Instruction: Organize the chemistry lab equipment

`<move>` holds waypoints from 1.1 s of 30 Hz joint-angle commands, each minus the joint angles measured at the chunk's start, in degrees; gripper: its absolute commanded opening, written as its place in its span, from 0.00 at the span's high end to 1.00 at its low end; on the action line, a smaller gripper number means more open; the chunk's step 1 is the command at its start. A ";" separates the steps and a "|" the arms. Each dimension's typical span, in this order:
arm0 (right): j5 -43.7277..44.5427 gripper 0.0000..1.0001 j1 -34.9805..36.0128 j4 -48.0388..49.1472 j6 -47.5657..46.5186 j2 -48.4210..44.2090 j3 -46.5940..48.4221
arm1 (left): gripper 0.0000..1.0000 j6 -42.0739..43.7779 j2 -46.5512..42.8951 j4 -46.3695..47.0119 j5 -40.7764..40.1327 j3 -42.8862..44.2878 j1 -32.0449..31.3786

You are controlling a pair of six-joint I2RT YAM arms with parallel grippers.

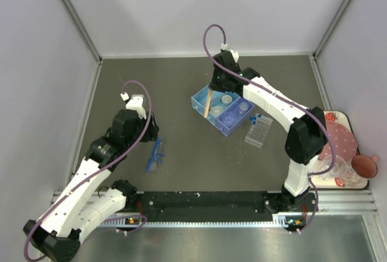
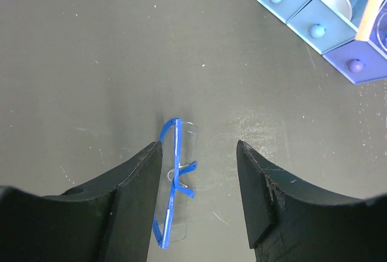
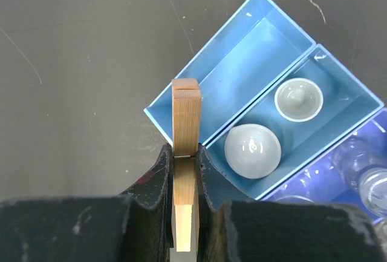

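Note:
My right gripper (image 3: 185, 153) is shut on a wooden clip (image 3: 185, 114), which also shows as a pale stick (image 1: 207, 103) from above. The clip hangs over the left edge of a blue compartment box (image 3: 199, 68). The box's left compartment holds nothing; the middle one holds two small round dishes (image 3: 253, 150); tiny glass beakers (image 3: 363, 174) sit in the purple one. My left gripper (image 2: 199, 153) is open above the blue-framed safety glasses (image 2: 172, 177), which have clear lenses and lie on the table close to the left finger (image 2: 142, 183). A clear tube rack (image 1: 257, 132) with blue-capped tubes (image 1: 257, 118) lies right of the box.
A strawberry-print tray (image 1: 347, 180) with a pink plate and a pink cup (image 1: 364, 165) stands at the table's right edge. The box's drawer fronts with round knobs (image 2: 311, 30) face the left arm. Grey walls close the table on three sides.

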 commanded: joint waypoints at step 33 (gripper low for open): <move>12.90 1.00 -6.92 12.94 24.91 12.58 1.82 | 0.42 0.32 -0.07 2.16 -0.15 -0.23 0.28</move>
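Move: The wooden clamp is already in the right hand's shut fingers; the box's empty light-blue compartment has its middle about 9 cm ahead of that hand, barely 1 cm left and some 14 cm below. In the next compartment, the big bowl stands about 3 cm ahead and 3 cm right of the hand, the small bowl 8 cm ahead and 6 cm right. From the idle left hand the empty compartment lies roughly 28 cm ahead and 20 cm right. The wooden clamp, still pinched in the right hand, is swung about 30 degrees clockwise into line with the empty compartment's long side. Meanwhile the hand goes some 8 cm forward, soon sinking about 6 cm and easing 3 cm right, towards that compartment's far right end; its left side tips up slightly and the fingers stay shut. ##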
